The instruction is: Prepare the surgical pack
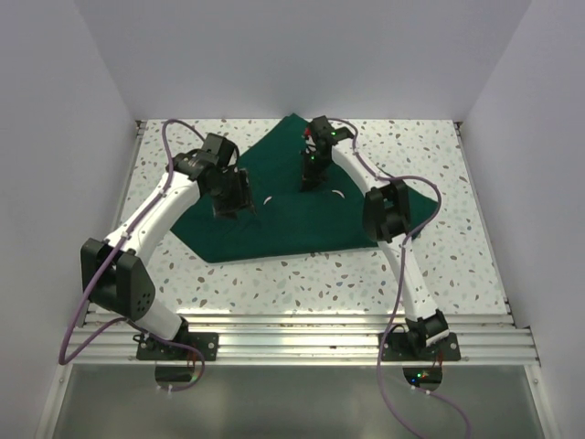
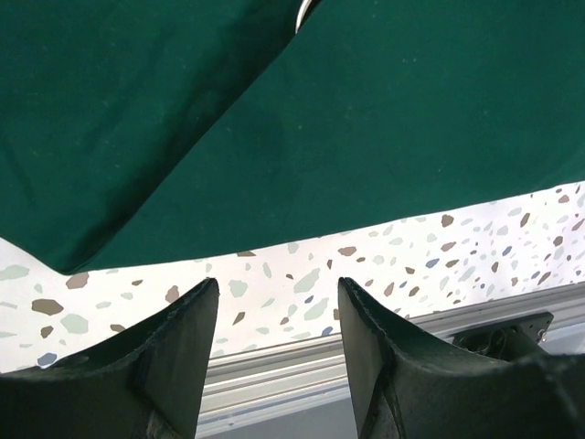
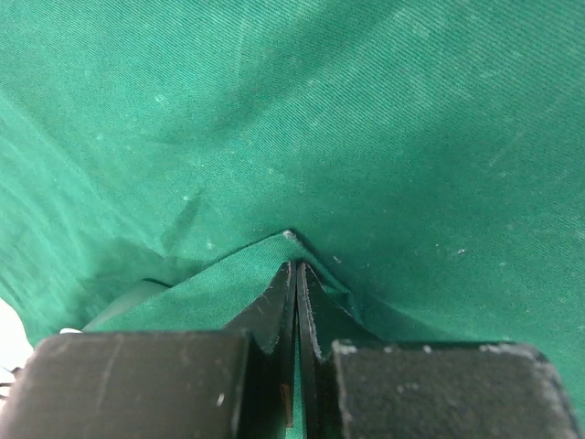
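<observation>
The surgical pack (image 1: 292,215) is a dark green fabric drape lying flat on the speckled table, its corners pointing far, left and right. A folded flap crosses it diagonally in the left wrist view (image 2: 137,119). My right gripper (image 1: 311,179) stands over the drape's far middle. In its wrist view the right gripper (image 3: 294,267) is shut on a raised corner of the green cloth (image 3: 265,265). My left gripper (image 1: 232,207) hangs open over the drape's left part. Seen from its wrist, the left gripper (image 2: 279,285) has nothing between its fingers, just off the drape's near edge. Whatever lies under the cloth is hidden.
The speckled table (image 1: 439,165) is walled in white on three sides. An aluminium rail (image 1: 302,331) runs along the near edge and also shows in the left wrist view (image 2: 302,370). Two thin white slivers (image 1: 270,199) peek out on the drape.
</observation>
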You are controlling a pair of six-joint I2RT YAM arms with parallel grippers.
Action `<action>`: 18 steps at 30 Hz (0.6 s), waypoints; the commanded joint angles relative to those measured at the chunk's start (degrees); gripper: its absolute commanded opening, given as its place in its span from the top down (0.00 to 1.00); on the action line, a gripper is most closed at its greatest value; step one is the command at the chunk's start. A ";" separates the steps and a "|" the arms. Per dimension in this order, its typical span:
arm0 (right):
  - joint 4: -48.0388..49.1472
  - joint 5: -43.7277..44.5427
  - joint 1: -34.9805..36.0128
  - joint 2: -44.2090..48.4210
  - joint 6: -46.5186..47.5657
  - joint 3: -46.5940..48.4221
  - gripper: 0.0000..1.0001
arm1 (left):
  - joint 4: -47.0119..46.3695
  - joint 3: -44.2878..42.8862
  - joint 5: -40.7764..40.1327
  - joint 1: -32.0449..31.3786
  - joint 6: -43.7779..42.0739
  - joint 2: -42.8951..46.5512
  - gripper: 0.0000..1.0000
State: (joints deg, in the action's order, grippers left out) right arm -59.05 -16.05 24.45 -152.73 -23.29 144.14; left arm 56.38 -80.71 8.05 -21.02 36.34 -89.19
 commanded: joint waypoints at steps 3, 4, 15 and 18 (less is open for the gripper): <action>-0.02 0.95 0.95 -3.81 2.55 1.76 1.00 | -1.01 0.73 0.65 0.71 -1.00 1.12 0.41; 0.42 0.59 0.87 -3.46 2.20 2.20 1.00 | -1.10 0.73 0.73 0.71 -0.92 0.86 0.41; 8.27 -2.32 -3.53 12.37 -5.20 -3.70 0.29 | -3.73 -0.86 1.96 0.71 -0.39 -2.48 0.41; 4.22 -3.63 -4.32 10.79 -1.94 -2.45 0.29 | -4.26 -0.59 2.67 0.71 -0.65 -2.57 0.41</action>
State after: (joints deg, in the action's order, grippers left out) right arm -52.71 -17.76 21.56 -144.46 -27.55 139.85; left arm 54.76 -80.55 8.97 -20.64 36.36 -91.79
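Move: The right hand's shut fingertips are on the folded-up flap of the green wrap, whose tip lies about 1 cm ahead of them, level with them. The left tray rim shows some 12 cm to the left and 5 cm back, the right tray rim about 7 cm to the right and 3 cm back, and the wrap's far corner about 20 cm ahead and 5 cm left. From the left hand, the flap tip is roughly 19 cm ahead, 17 cm right and 15 cm below. After staying briefly on the green flap just behind its tip, the right hand opens its shut fingers wide and comes up off the cloth, rising about 6.5 cm and drifting some 3 cm forward towards the wrap's far corner, first slightly left and then right, while the wrist tilts and turns by roughly 10 degrees. The left hand, open and empty, hovers well above the near-left part of the wrap and near the end sinks only about 1.5 cm, touching nothing. ##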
